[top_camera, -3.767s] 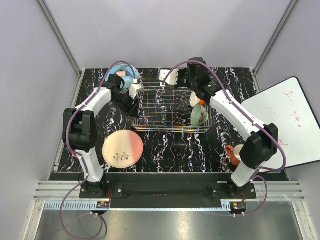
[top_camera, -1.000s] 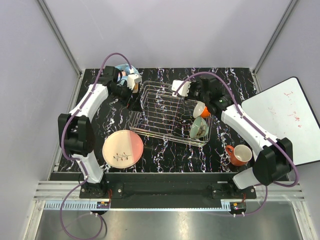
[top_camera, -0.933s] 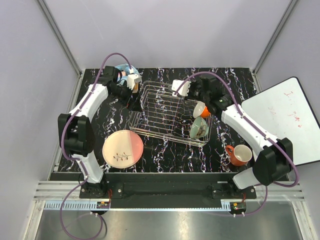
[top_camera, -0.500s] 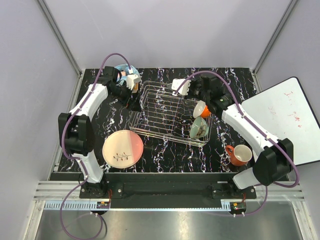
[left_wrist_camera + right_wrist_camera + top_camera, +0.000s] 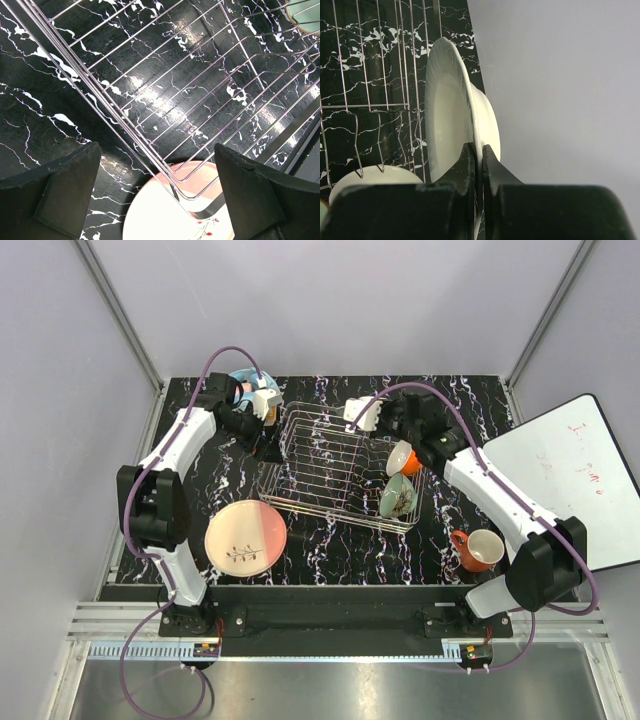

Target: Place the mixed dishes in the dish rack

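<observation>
The dish rack (image 5: 335,472) sits skewed mid-table. Inside its right end a pale green bowl (image 5: 398,496) leans, with a small orange bowl, white on the inside, beside it. My right gripper (image 5: 478,150) is shut on the rim of a plain white plate (image 5: 447,110), held on edge over the rack's far right side. In the top view the arm mostly hides that plate. My left gripper (image 5: 157,175) stands open at the rack's left corner (image 5: 200,192), whose wire lies between the fingers. The pink-and-cream plate (image 5: 246,537) lies flat at front left. An orange-red mug (image 5: 477,550) stands at front right.
Blue dishes (image 5: 243,385) lie at the back left, close to my left wrist. A white board (image 5: 570,480) leans off the table's right edge. Grey walls close in the back and both sides.
Since the earliest frame the rack has turned askew, and both arms have shifted with it. Over the last second nothing visibly moves.
</observation>
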### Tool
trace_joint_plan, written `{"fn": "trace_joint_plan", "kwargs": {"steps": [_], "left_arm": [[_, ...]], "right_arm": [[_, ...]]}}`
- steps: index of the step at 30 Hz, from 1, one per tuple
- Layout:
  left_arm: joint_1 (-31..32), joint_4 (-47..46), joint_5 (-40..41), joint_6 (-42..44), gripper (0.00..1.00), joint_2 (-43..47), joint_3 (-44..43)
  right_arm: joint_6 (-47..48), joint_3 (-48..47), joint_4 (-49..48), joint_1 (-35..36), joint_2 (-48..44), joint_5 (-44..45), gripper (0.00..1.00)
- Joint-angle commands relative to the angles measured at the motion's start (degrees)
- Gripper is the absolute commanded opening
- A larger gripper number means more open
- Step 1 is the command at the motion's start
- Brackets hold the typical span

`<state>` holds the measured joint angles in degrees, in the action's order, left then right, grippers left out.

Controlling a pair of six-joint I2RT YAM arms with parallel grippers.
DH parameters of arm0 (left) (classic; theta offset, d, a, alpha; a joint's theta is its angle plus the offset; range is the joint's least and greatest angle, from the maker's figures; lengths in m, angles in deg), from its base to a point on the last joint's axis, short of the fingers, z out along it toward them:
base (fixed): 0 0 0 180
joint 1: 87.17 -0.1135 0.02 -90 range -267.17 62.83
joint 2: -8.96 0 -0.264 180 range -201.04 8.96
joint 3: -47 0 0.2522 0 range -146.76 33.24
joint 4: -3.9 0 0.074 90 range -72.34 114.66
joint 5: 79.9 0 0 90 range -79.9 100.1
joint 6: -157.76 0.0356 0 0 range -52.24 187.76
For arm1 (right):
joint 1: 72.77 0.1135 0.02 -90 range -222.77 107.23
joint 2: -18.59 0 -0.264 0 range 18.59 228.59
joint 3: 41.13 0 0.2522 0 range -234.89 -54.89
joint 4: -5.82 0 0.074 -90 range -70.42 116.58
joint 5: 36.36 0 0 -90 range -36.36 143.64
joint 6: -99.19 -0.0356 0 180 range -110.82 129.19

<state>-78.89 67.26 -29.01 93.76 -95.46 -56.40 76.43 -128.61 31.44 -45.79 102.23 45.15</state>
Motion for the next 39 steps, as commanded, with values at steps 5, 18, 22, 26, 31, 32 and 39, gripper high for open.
{"fn": "trace_joint_plan", "kwargs": {"steps": [5,18,22,26,31,32,39], "left_arm": [[-0.36,-1.70,-1.76,0.19,0.99,0.45,-0.36],[-0.45,-1.70,-2.11,0.37,0.99,0.54,-1.14],[-0.54,-1.62,-2.11,0.37,0.99,0.53,-1.06],[-0.63,-1.70,-2.02,0.46,0.99,0.53,-0.88],[-0.71,-1.79,-1.93,0.46,0.99,0.53,-0.88],[-0.80,-1.79,-2.02,0.46,0.99,0.45,-0.88],[-0.80,-1.88,-2.28,0.46,0.99,0.36,-0.88]], "right_arm": [[1.58,-2.84,-10.71,-1.40,-1.02,1.02,0.00],[0.08,0.14,-11.33,-2.02,1.53,0.67,0.00],[-0.71,0.76,-13.79,-2.28,2.67,0.32,0.00],[-1.24,0.94,-14.23,-2.55,3.99,-0.03,0.00],[-2.99,0.24,-14.23,-2.81,6.01,-0.30,0.00],[-3.08,0.32,-14.23,-2.90,6.19,-0.30,0.00],[-5.19,1.99,-14.32,-3.25,7.15,-0.30,0.00]]}}
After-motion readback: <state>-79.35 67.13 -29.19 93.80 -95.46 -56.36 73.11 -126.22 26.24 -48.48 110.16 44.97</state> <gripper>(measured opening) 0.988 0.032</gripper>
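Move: My right hand already holds the white plate by its rim. The rack slot I am taking it to, in the rack's far right part, lies about 18 cm below, roughly 3 cm ahead and 1 cm to the left. The white bowl stands some 21 cm below, about 6 cm right and 2 cm back, with the green bowl 8 cm nearer than that. From my idle left hand the slot lies about 8 cm ahead, 21 cm right and 8 cm below. Keeping the plate pinched in shut fingers, I shift my right hand barely a centimetre right, then lower it about 6.5 cm while easing some 3 cm forward, towards the far slots of the rack beyond the white bowl. The hand tips down slightly, about 5 degrees, as it sinks. ##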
